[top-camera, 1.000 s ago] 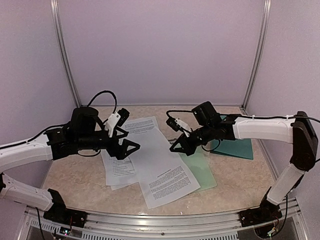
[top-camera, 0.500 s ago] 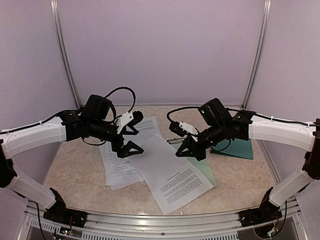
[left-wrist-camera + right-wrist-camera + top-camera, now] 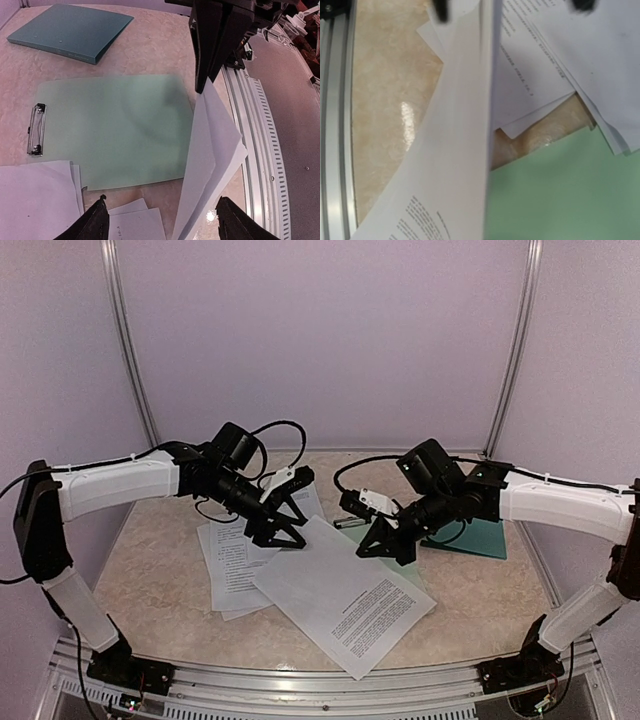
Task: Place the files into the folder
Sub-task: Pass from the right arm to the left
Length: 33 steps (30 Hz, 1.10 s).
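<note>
One printed sheet (image 3: 345,605) of the files slants up off the table, pinched at its far edge by my right gripper (image 3: 385,540), which is shut on it. In the left wrist view the same sheet (image 3: 210,150) hangs from those black fingers (image 3: 207,60). My left gripper (image 3: 285,525) is open, and that sheet's lower edge runs between its spread fingertips (image 3: 97,222) without touching them. More files (image 3: 235,565) lie flat at centre left. The dark teal folder (image 3: 478,537) lies closed at the right, also in the left wrist view (image 3: 70,32). In the right wrist view the sheet (image 3: 450,150) hides my own fingers.
A pale mint clipboard (image 3: 115,130) with a metal clip (image 3: 36,129) lies under the raised sheet, between the paper pile and the folder. An aluminium rail (image 3: 330,685) runs along the table's near edge. Purple walls close in the back and sides.
The left arm has swung right and further in, up to the raised sheet, and its jaws have narrowed a little. The right gripper has drawn the sheet toward the front right.
</note>
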Available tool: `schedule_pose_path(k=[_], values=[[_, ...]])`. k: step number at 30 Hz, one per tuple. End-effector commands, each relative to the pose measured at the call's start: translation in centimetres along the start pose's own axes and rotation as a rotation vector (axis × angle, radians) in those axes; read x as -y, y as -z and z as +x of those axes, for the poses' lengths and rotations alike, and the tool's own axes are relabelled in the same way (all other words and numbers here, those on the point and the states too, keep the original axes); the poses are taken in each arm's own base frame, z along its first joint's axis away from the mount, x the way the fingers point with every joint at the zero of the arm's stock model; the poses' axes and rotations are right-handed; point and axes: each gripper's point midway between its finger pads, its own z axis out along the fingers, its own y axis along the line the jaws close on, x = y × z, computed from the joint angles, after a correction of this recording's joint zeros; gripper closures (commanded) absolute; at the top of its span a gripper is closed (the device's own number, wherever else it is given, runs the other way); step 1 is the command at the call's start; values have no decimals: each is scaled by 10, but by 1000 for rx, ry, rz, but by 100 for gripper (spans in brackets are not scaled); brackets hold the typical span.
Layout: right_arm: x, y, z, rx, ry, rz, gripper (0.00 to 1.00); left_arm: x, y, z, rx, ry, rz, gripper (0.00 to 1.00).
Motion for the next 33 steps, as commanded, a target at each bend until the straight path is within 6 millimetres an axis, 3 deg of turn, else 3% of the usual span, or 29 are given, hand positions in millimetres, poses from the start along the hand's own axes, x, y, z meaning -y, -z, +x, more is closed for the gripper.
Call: schedule_pose_path(k=[1,14,18,21,23,26,30,33], values=[[3,9,-7,9,20,38,100,29,-12,2,7,15,144,32],[18,17,-18,47,15,96,100,23,-26,10,-34,93,160,92],[33,27,-22,84,-40,146,100,6,-17,7,-24,151,42,100],[46,38,-29,139,-104,177,83,-3,-4,4,-6,179,-66,100],[60,46,-33,179,-162,222,51,-5,6,2,11,209,-117,100],[87,61,-28,239,-303,304,26,-9,27,-4,70,292,-173,100],[116,72,-2,328,-471,390,18,1,46,-7,163,341,-216,100],[124,66,11,375,-528,397,17,12,54,-9,201,330,-259,100]])
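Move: The file sheet hangs from the shut right fingers. Its upper-left edge stands in the left hand's gap, where that hand will close about 3 cm back, 1 cm right and 2 cm lower; the sheet's middle is some 11 cm back, 9 right and 6 below. From the right hand, the left gripper is about 13 cm left, 5 ahead. On the table 17 cm below, the clipboard centres 5 cm ahead of the right hand and 3 right, the remaining pages 9 ahead and 24 left. Easing back and down about 2.5 cm each, the left hand shuts its fingers on the sheet's upper-left edge while the right keeps its pinch, almost still. The right then opens, letting go, and withdraws forward and to the right, about 10 cm forward, turning some 30 degrees clockwise; the left carries the sheet left and up, turning counter-clockwise. ##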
